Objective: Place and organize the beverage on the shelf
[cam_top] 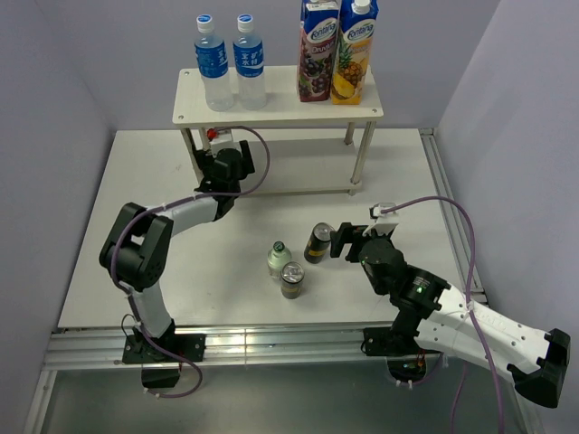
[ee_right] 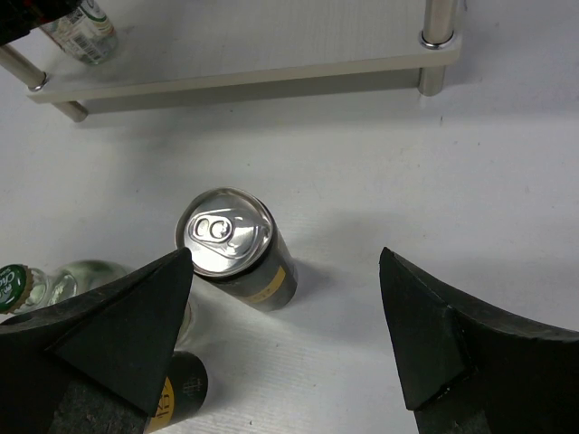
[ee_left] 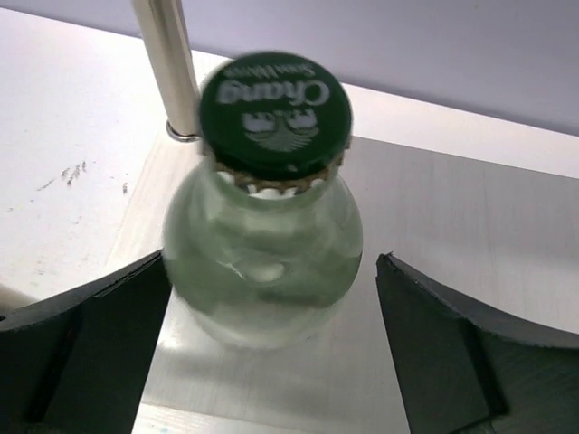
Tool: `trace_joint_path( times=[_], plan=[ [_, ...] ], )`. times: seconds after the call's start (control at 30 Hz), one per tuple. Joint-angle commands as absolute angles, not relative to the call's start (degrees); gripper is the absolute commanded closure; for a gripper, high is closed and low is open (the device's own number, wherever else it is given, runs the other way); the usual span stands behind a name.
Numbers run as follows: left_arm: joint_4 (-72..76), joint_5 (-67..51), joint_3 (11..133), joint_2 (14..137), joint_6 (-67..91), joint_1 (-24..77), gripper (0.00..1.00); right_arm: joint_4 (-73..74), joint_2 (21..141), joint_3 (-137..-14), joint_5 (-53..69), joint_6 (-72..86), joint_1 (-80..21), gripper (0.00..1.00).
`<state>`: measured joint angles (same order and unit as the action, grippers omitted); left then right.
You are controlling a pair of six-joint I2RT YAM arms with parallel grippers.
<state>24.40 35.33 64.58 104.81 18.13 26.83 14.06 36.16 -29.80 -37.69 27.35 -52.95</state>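
Observation:
On the shelf's (cam_top: pixel 280 110) top board stand two blue-capped water bottles (cam_top: pixel 213 63), at its left end. My left gripper (cam_top: pixel 222 163) reaches under that board and is open. A green-capped bottle (ee_left: pixel 267 244) stands upright on the lower board (ee_left: pixel 452 208) between its fingers (ee_left: pixel 425 334), with a clear gap on the right side. On the table stand a dark can (cam_top: pixel 318 242), a second green-capped bottle (cam_top: pixel 279 259) and another can (cam_top: pixel 291 280). My right gripper (cam_top: pixel 336 240) is open just right of the first can (ee_right: pixel 237 249), which stands ahead of its fingertips.
Two tall juice cartons (cam_top: pixel 336 50) occupy the right end of the top board. A shelf leg (ee_left: pixel 167 68) rises just behind and left of the bottle between my left fingers. Another leg (ee_right: pixel 436 36) stands at the lower board's right corner. Walls close in behind and on both sides.

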Motion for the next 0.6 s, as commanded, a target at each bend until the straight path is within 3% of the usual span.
trace_joint_path(
  times=[0.0,0.33,0.57],
  plan=[
    [26.63,36.30,63.55,98.62,18.63,26.28,0.01,11.87,35.42,-29.36,-38.41,27.16,-52.47,0.10],
    [17.85,40.96,51.78,84.30,23.11,33.04,0.01,12.13,33.93,-29.09,-38.67,27.33,-52.47,0.10],
    [8.28,46.84,39.48,69.46,33.28,45.15,0.01,11.78,33.75,-29.00,-38.58,27.33,-52.56,0.10]
  ],
)
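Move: The left hand's open fingers still straddle the just-placed green bottle on the lower tier, its middle about 5 cm below the hand point, with the shelf's front left post some 7 cm left and 3 back. The other green bottle stands on the table about 28 cm back, 15 right and 8 below; the grey can is 33 back and 18 right. From the right hand, that table bottle is about 15 cm left, 2 back, 11 below. With its fingers already wide open around the placed bottle and staying so, the left hand first lifts 2 to 3 cm while easing back, leaving the bottle standing between the pads. It then pulls ever faster back out of the lower tier, about 15 cm in all, drifting slightly right and turning a few degrees clockwise at the end, over the open table and nearer the remaining green bottle. ##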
